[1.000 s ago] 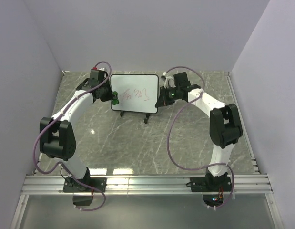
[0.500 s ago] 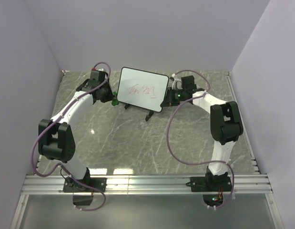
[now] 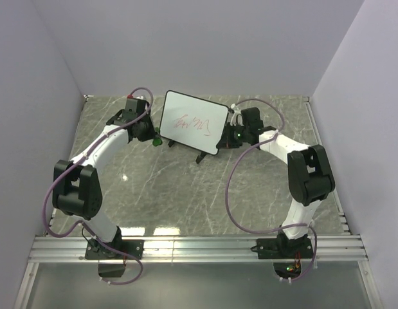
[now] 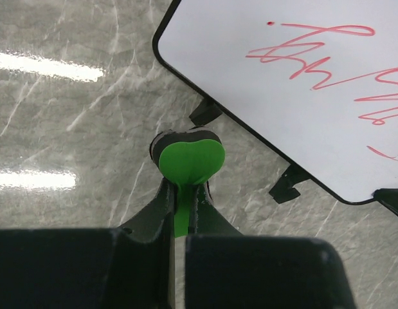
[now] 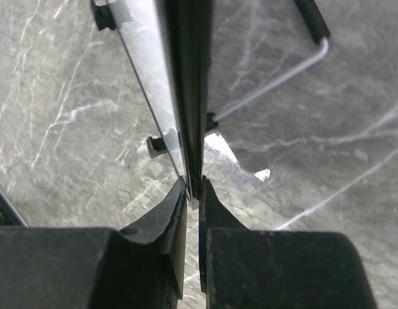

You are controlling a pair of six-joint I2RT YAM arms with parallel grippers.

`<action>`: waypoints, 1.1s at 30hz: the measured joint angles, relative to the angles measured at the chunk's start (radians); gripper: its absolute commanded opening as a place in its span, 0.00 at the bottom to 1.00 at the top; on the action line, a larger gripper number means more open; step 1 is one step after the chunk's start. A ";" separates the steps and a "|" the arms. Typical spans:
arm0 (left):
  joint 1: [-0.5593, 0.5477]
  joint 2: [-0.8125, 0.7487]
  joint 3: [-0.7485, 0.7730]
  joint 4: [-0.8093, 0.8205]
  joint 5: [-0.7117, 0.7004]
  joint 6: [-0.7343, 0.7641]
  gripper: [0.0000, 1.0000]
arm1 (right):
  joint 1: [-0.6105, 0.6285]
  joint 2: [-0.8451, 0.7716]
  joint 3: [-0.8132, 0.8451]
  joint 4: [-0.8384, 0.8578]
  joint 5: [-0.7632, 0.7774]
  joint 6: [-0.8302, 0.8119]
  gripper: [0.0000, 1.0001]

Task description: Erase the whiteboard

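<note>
The whiteboard, white with a thin black frame and red scribbles, stands tilted at the back of the table. It fills the upper right of the left wrist view and shows edge-on in the right wrist view. My right gripper is shut on the board's right edge. My left gripper is shut on the green eraser and holds it just left of the board's lower left corner, apart from it.
The board's black feet stick out under its lower edge. A wire stand leg lies behind the board. Lilac walls close the table at the back and sides.
My right gripper has tilted the board and swung it clockwise, its right side now lower. My left gripper with the eraser has hardly moved; the board has moved away from it.
</note>
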 measured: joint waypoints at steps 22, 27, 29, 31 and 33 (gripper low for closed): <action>-0.120 0.070 0.061 0.072 -0.097 -0.037 0.00 | 0.080 -0.044 -0.247 0.315 0.120 0.208 0.00; -0.237 0.223 0.219 0.101 -0.170 -0.095 0.00 | 0.092 -0.029 -0.246 0.339 0.124 0.219 0.00; -0.275 0.293 0.296 0.116 -0.183 -0.119 0.00 | 0.092 -0.014 -0.240 0.347 0.124 0.222 0.00; -0.309 0.353 0.356 0.135 -0.190 -0.139 0.00 | 0.092 -0.008 -0.241 0.352 0.124 0.232 0.00; -0.338 0.402 0.402 0.150 -0.192 -0.150 0.00 | 0.092 -0.006 -0.240 0.352 0.122 0.239 0.00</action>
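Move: The left hand already holds the eraser just off the board's left side. The red writing's middle lies about 13 cm to its right, 5 cm ahead and a little lower; the board's left foot is some 4 cm right and 3 cm ahead, roughly 8 cm below. The right hand, already gripping the board's lower right corner, has the writing about 12 cm to its left, 5 cm ahead and slightly higher, and the right foot some 9 cm left, 2 cm back and a bit below. Rightwards, after a small draw back of about 1 cm, the left hand sweeps the eraser some 18 cm across in front of the board's face to the right end of the red writing, also reaching forward, nearly level, the fingertips tipping up slightly; its grip stays shut. Meanwhile the right hand keeps its pinch on the corner and lowers it about 4 cm, drawing it slightly left and back with a small clockwise turn. ##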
